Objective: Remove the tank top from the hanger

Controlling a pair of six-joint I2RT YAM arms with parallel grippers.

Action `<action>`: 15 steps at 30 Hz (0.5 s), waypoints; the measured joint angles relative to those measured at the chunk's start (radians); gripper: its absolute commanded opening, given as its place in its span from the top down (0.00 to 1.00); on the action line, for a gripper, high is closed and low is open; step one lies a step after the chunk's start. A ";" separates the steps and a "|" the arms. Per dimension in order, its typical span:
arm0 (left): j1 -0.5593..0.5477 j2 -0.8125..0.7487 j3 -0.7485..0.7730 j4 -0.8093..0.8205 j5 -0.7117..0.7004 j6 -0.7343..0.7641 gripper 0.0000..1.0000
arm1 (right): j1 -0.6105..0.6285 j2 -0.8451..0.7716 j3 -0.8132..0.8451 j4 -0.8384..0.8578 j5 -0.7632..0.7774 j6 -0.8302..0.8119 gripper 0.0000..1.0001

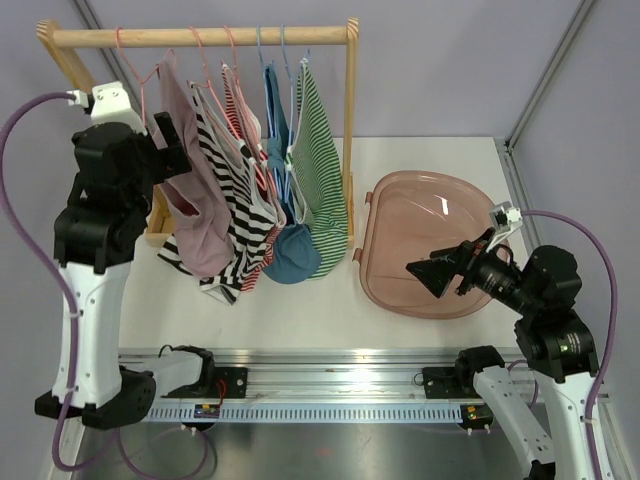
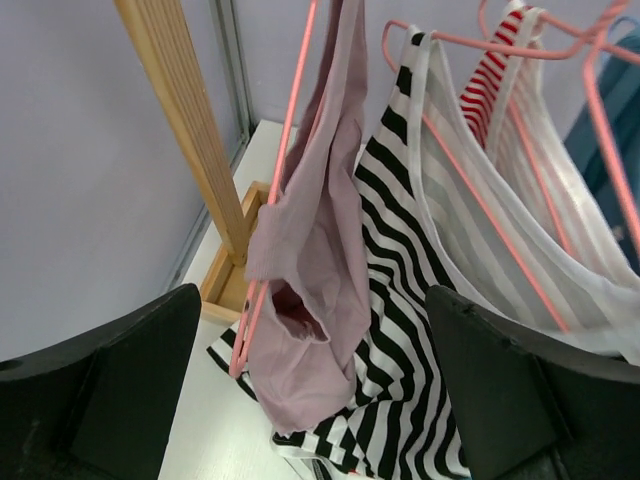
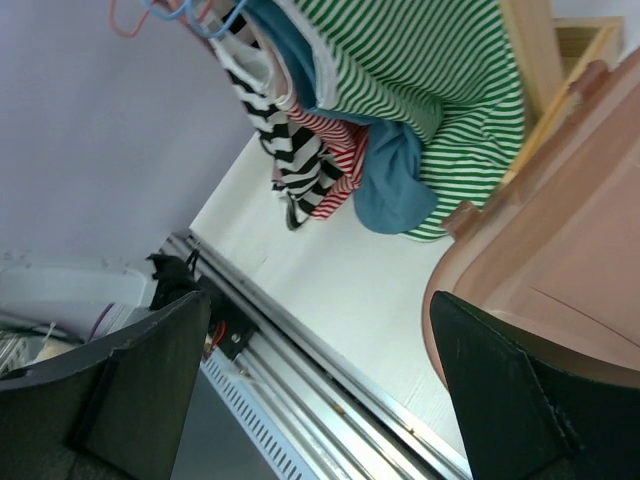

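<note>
A mauve tank top hangs on a pink wire hanger at the left end of the wooden rack. In the left wrist view the mauve tank top is bunched along the pink hanger, and the hanger's lower corner sticks out beside the cloth. My left gripper is raised just left of this top, open, with nothing between its fingers. My right gripper is open and empty, raised over the pink basin.
More tops hang to the right on the rack: black-and-white striped, red striped, blue and green striped. A pink basin lies right of the rack. A metal rail runs along the near table edge.
</note>
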 measured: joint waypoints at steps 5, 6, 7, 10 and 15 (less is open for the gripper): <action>0.090 0.147 0.060 0.040 0.051 0.037 0.01 | 0.000 -0.030 -0.013 0.025 -0.098 0.012 0.00; 0.105 0.174 0.078 0.049 0.058 0.042 0.01 | 0.000 -0.038 -0.016 0.030 -0.114 0.016 0.01; 0.122 0.202 0.098 0.055 0.070 0.047 0.01 | 0.000 -0.045 -0.021 0.036 -0.124 0.018 0.01; 0.171 0.263 0.133 0.079 0.124 0.051 0.09 | 0.000 -0.060 -0.044 0.055 -0.155 0.031 0.00; 0.245 0.332 0.174 0.086 0.203 0.053 0.51 | 0.000 -0.061 -0.086 0.065 -0.185 0.048 0.00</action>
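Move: The left hand, open, has the near arm of the end pink hanger, with the tank top's edge on it, about 12 cm ahead, 4 cm to its left and a touch lower. The mauve cloth's middle hangs some 14 cm ahead, 1 cm to the right and 13 cm below the hand; the black-striped top is about 14 cm ahead and 8 cm right, the rack's left post roughly 20 cm ahead and 14 cm left. From the right hand, that hanger arm lies some 62 cm left, 27 cm ahead and 10 cm higher. The left hand reaches forward about 10 cm and drifts some 4 cm left, sinking slightly, slowing as its fingers come astride the pink hanger arm and the edge of the tank top, with the wrist nearly level throughout. Over the last stretch the fingers close from fully open to a bit over half, still short of a clear pinch, while the empty right hand backs off about 3 cm with a slight leftward drift and turns some 10 degrees counter-clockwise, staying open. ##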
